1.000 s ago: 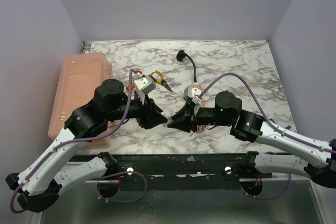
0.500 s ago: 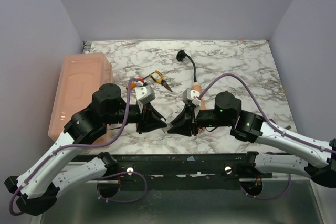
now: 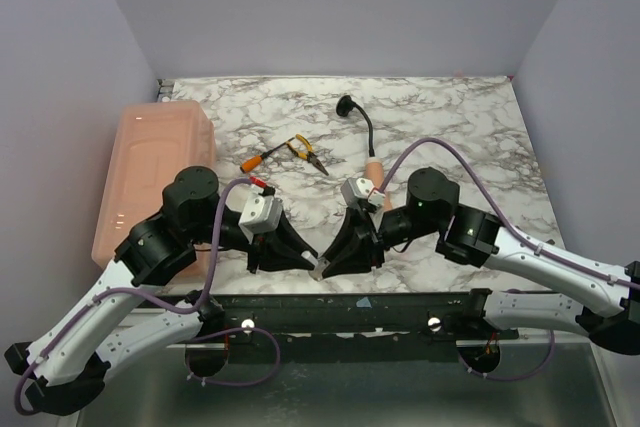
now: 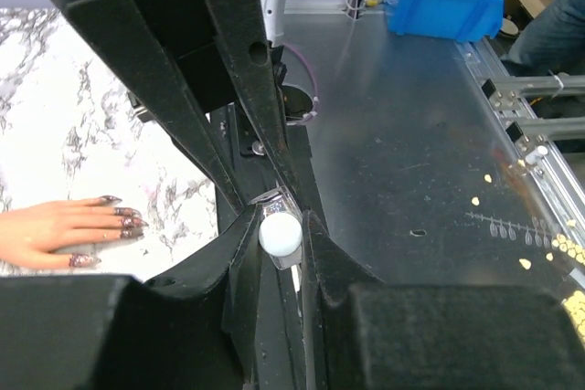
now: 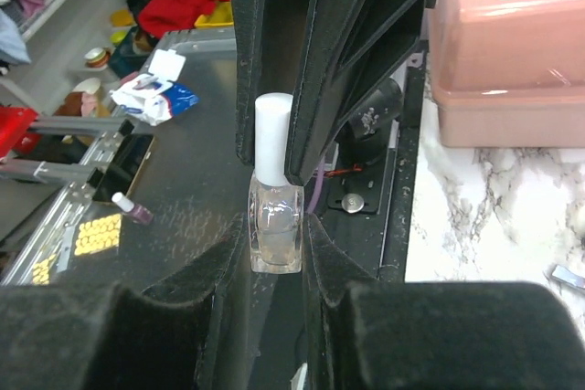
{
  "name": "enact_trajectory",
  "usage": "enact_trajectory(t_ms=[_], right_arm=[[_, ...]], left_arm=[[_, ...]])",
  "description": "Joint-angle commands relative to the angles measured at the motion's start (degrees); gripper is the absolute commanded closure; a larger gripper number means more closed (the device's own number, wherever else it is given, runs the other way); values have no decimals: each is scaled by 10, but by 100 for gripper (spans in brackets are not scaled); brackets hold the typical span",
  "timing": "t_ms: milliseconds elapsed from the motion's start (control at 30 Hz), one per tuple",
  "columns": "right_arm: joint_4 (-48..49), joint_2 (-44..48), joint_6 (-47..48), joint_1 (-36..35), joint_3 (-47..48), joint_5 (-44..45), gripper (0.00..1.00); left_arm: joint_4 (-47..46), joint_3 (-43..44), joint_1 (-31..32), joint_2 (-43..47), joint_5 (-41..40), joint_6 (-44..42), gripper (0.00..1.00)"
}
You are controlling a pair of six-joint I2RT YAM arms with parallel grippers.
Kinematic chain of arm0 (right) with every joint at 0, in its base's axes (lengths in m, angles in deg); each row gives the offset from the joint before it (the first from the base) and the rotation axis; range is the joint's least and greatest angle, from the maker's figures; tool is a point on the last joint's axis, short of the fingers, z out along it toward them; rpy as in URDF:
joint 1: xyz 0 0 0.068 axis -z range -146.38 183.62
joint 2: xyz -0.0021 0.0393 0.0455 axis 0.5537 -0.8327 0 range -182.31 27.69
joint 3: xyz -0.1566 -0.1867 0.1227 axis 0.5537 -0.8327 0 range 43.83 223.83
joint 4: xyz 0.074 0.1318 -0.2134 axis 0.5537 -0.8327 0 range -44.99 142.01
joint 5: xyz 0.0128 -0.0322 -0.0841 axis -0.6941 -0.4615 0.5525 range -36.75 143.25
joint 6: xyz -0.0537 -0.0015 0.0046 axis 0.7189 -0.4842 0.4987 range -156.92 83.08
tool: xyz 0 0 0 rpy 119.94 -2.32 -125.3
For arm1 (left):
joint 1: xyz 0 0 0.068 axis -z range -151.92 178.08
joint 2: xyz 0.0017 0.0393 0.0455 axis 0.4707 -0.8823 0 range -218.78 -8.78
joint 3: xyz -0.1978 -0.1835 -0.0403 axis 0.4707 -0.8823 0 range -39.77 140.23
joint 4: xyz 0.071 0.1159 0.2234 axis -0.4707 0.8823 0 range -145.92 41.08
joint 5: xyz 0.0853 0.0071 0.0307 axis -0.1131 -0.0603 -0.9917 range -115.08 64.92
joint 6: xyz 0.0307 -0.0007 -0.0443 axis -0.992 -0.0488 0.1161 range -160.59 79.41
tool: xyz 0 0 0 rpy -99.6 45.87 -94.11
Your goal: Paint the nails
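Note:
A clear nail polish bottle [image 5: 275, 230] with a white cap [image 5: 272, 134] hangs over the table's near edge, with my right gripper [image 5: 277, 239] shut on its glass body. From the opposite side my left gripper [image 4: 280, 226] is shut on the white cap [image 4: 280, 233]. In the top view the two grippers meet tip to tip, left gripper [image 3: 308, 259] and right gripper [image 3: 336, 261]. The flesh-coloured mannequin hand [image 4: 55, 233] lies flat on the marble, and its dark nails [image 4: 123, 218] point towards the grippers. From above only its wrist stub [image 3: 373, 167] shows behind the right wrist.
A pink lidded bin [image 3: 150, 172] stands at the left of the marble table [image 3: 450, 127]. Yellow-handled pliers [image 3: 303, 151], an orange screwdriver [image 3: 262, 158] and a black gooseneck piece [image 3: 358, 119] lie further back. The dark metal rail [image 3: 330, 309] runs just below the grippers.
Both grippers, with the bottle between them, have moved back towards the table's near edge. The left jaws have closed on the white cap.

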Motion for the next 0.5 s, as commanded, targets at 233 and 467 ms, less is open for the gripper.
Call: enact_trajectory(t_ms=[233, 467], right_arm=[[-42, -2, 30, -1, 52, -74, 100], [-86, -5, 56, -1, 65, -17, 100]], left_arm=[[33, -9, 2, 36, -10, -12, 30], [23, -3, 2, 77, -141, 62, 23]])
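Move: The nail polish bottle is right between my hands: its middle is about 3 cm to the right of and 1 cm back from my left hand, which pinches the white cap, and about 2 cm left of my right hand, which holds the glass. From my left hand, the rubber hand lies some 22 cm ahead, 13 cm right and 28 cm down; the pink box is about 25 cm ahead, 40 cm left and 22 cm below. I open my left fingers wide and let go of the white cap, easing my left hand back a little and then about 1.5 cm left, away from the bottle, with a slight counter-clockwise turn. My right fingers keep their hold on the glass while my right hand drifts a centimetre or so back and up, turning some 5 degrees. ##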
